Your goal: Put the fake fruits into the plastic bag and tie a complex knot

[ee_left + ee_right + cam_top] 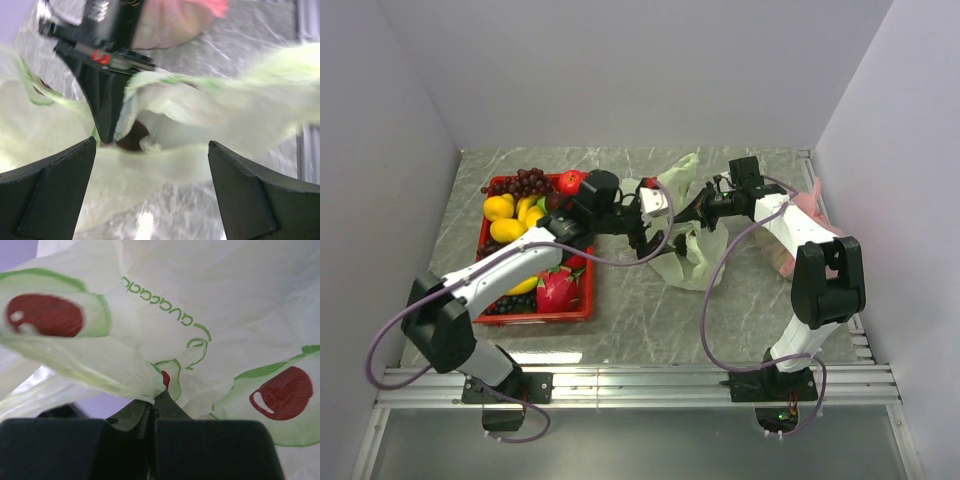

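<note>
The fake fruits lie in a red basket (582,312) at the left: yellow mangoes (501,216), purple grapes (526,182), a red apple (570,182) and a pink dragon fruit (558,290). The pale-green plastic bag (686,248) lies at mid-table, printed with avocado motifs (283,392). My right gripper (157,400) is shut on a pinch of the bag's edge and holds it up. My left gripper (150,165) stands wide open just before the bag's mouth (165,125), with nothing between its fingers. Something dark and round (132,138) shows inside the bag, too blurred to name.
A pink bag (807,214) lies at the right, behind the right arm. The red basket sits under the left forearm. Grey walls close in the marbled table (650,320) on three sides, with a metal rail along the near edge.
</note>
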Controlling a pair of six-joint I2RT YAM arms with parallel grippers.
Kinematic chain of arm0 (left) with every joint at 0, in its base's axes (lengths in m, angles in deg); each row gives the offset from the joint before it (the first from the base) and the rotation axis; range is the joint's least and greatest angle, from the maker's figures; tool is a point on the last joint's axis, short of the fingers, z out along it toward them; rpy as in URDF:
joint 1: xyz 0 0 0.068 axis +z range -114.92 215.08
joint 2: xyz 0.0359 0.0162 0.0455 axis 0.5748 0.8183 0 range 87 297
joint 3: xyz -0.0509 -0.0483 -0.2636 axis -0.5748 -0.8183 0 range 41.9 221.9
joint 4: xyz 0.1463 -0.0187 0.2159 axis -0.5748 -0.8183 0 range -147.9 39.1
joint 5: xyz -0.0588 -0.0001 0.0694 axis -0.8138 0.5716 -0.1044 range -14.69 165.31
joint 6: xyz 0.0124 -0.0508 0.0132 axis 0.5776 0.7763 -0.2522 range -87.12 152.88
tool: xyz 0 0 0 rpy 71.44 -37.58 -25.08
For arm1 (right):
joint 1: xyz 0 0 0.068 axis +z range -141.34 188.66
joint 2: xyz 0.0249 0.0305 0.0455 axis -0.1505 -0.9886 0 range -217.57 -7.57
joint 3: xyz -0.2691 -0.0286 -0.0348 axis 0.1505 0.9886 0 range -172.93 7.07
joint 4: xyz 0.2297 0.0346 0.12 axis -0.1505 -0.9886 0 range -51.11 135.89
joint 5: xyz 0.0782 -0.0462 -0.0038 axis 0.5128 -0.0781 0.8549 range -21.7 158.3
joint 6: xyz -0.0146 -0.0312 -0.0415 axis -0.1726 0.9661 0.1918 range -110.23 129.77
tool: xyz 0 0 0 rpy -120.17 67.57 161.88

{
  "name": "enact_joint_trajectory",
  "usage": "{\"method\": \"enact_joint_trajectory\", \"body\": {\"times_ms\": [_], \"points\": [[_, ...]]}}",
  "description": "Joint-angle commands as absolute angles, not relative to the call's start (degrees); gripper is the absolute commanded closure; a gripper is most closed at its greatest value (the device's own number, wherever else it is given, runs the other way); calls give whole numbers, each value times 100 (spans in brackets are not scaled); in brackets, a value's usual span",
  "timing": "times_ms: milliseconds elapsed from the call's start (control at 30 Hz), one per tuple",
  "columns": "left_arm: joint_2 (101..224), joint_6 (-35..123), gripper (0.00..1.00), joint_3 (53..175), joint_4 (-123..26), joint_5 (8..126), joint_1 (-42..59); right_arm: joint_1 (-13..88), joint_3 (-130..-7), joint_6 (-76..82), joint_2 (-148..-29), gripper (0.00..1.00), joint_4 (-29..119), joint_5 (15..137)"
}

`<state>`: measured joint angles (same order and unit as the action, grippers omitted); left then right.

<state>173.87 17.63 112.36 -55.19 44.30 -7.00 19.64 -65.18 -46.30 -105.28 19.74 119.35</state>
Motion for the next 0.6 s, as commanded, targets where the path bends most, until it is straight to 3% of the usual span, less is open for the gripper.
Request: {"method": "enact_joint_trajectory", "body": {"times_ms": [0,100,567], "points": [[16971,566,1,11256,-6588,3375,-605,1982,-6579,-4621,-10609,100,2084,12007],[16953,-752,1,11248,-7434,3154,-596,1982,-6588,-4595,-10627,100,2075,11998],[18033,-4278,1,11528,-7478,3356,-684,1982,-6587,-4367,-10618,100,1987,11858]]}}
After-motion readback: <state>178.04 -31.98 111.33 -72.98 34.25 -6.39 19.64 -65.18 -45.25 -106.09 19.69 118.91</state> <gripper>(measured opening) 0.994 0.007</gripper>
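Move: The plastic bag's loose near rim hangs about 5 cm back, 1 cm to the right and some 12 cm below the empty left hand. The right gripper's tips lie 4 cm ahead, 1 cm right and 6 cm lower; the dark fruit in the bag is 1 cm back, 5 cm right and 19 cm down. From the right hand, which keeps the rim's other part pinched, the near rim is about 9 cm back, level sideways, 6 cm lower. Wide open, the left hand eases back-left, then sinks about 8 cm towards the bag's near rim, turning clockwise. ##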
